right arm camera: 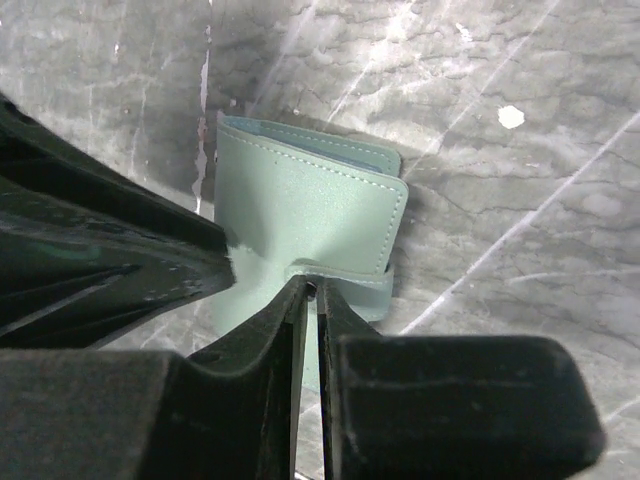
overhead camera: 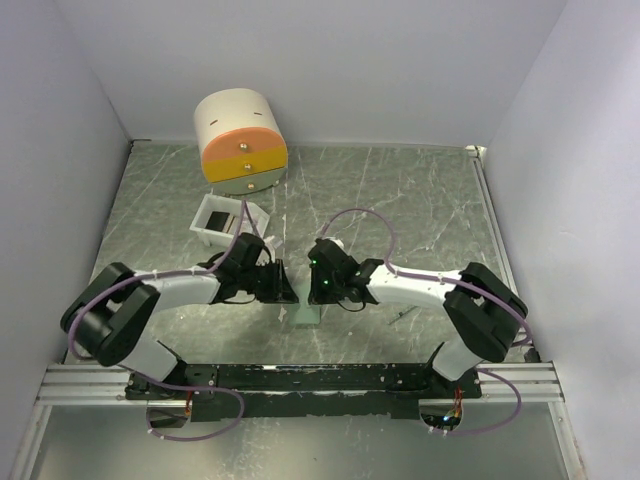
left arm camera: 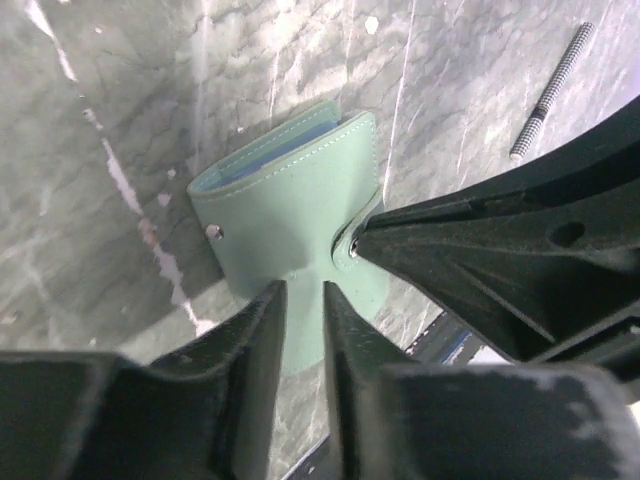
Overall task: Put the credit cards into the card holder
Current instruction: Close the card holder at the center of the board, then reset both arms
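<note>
The card holder (overhead camera: 304, 314) (left arm camera: 290, 210) (right arm camera: 305, 210) is a grey-green wallet lying folded on the marble table between my two grippers, with pale blue showing at its open edge. My left gripper (overhead camera: 286, 291) (left arm camera: 303, 292) hovers over its left edge, jaws a narrow gap apart with nothing between them. My right gripper (overhead camera: 318, 292) (right arm camera: 317, 288) is shut, its tips touching the clasp strap (right arm camera: 345, 275). In the left wrist view one of the right gripper's fingertips (left arm camera: 372, 238) sits at the snap. I cannot pick out the credit cards for sure; something dark and flat lies in the white box (overhead camera: 222, 218).
A big cream cylinder with orange and yellow drawers (overhead camera: 240, 140) stands at the back left, behind the white box. A thin threaded rod (left arm camera: 550, 90) (overhead camera: 403, 316) lies on the table near the right arm. White walls close in on three sides.
</note>
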`<state>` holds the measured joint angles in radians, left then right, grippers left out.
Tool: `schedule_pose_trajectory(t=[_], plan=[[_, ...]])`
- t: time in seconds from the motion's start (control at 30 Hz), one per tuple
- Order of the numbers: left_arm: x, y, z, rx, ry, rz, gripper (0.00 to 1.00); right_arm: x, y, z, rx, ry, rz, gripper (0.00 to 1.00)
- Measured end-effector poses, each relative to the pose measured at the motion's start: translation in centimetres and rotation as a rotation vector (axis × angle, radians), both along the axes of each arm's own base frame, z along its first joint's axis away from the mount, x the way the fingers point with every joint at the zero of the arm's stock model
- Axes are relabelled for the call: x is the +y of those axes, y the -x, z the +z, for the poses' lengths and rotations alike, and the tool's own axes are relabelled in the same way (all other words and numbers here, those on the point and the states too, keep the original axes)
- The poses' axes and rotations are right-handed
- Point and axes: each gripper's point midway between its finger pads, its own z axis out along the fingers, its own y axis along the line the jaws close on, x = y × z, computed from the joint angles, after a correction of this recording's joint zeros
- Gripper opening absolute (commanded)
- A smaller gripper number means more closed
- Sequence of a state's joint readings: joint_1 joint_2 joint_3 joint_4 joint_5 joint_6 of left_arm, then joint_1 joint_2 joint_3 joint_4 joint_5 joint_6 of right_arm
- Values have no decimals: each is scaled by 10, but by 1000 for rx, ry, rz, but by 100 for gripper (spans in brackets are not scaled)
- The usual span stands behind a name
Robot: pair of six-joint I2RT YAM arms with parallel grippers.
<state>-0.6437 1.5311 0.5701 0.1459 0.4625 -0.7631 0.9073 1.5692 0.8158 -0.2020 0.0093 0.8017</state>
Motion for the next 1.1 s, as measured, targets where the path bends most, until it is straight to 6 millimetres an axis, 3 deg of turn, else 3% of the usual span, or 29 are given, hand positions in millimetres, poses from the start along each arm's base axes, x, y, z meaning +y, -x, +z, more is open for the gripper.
schedule_pose_trajectory(t=[0.13,0.17,0.2,0.23,0.33,0.43,0.53,0.6,0.73,0.9,1.1], plan=[[11,-8,26,-68,-43,48,58,-6,-2,12,-34,14,-16,19],[12,-12,38,-102,-42,60,66,-8,-4,19,-53,9,-21,22],[14,-17,55,-147,-36,77,87,-8,-7,29,-75,-2,-28,25],[15,-21,70,-189,-27,89,96,-7,-10,41,-104,-22,-35,29],[21,-34,130,-339,16,139,97,-7,-19,82,-199,-91,-59,41],[32,-38,182,-466,50,188,99,-14,-24,117,-281,-148,-89,64],[46,-37,225,-575,65,228,100,-25,-26,141,-339,-167,-127,81],[57,-34,248,-637,66,244,99,-34,-28,154,-372,-169,-157,98],[77,-23,285,-749,68,266,99,-51,-30,177,-438,-176,-209,100],[95,-17,289,-780,22,298,99,-67,-31,200,-513,-196,-246,100],[103,-14,263,-751,-28,307,100,-81,-36,202,-531,-163,-317,100]])
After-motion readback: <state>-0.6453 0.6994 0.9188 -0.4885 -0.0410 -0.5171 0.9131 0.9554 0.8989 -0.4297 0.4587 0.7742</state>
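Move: The green card holder lies almost under both hands: its middle is about 2 cm to the right of the left fingertips, 2 cm back and 1 cm below. From the right fingertips, which sit at its strap snap, the middle is about 2 cm to the left, 1 cm back and 1 cm below. The white tray stands some 19 cm ahead and 16 cm left of the left hand; a thin pen lies about 20 cm right of the right hand and 3 cm back. The card holder is left alone on the table as both hands come up off it and spread apart. The left climbs nearly 30 cm, then settles slightly, drifting 10 cm left while its fingers swing up and forward by about 45 degrees; the right rises some 20 cm and goes right, its fingers coming free of the snap and tipping up forward, turning a little clockwise. Both grippers open wide. ##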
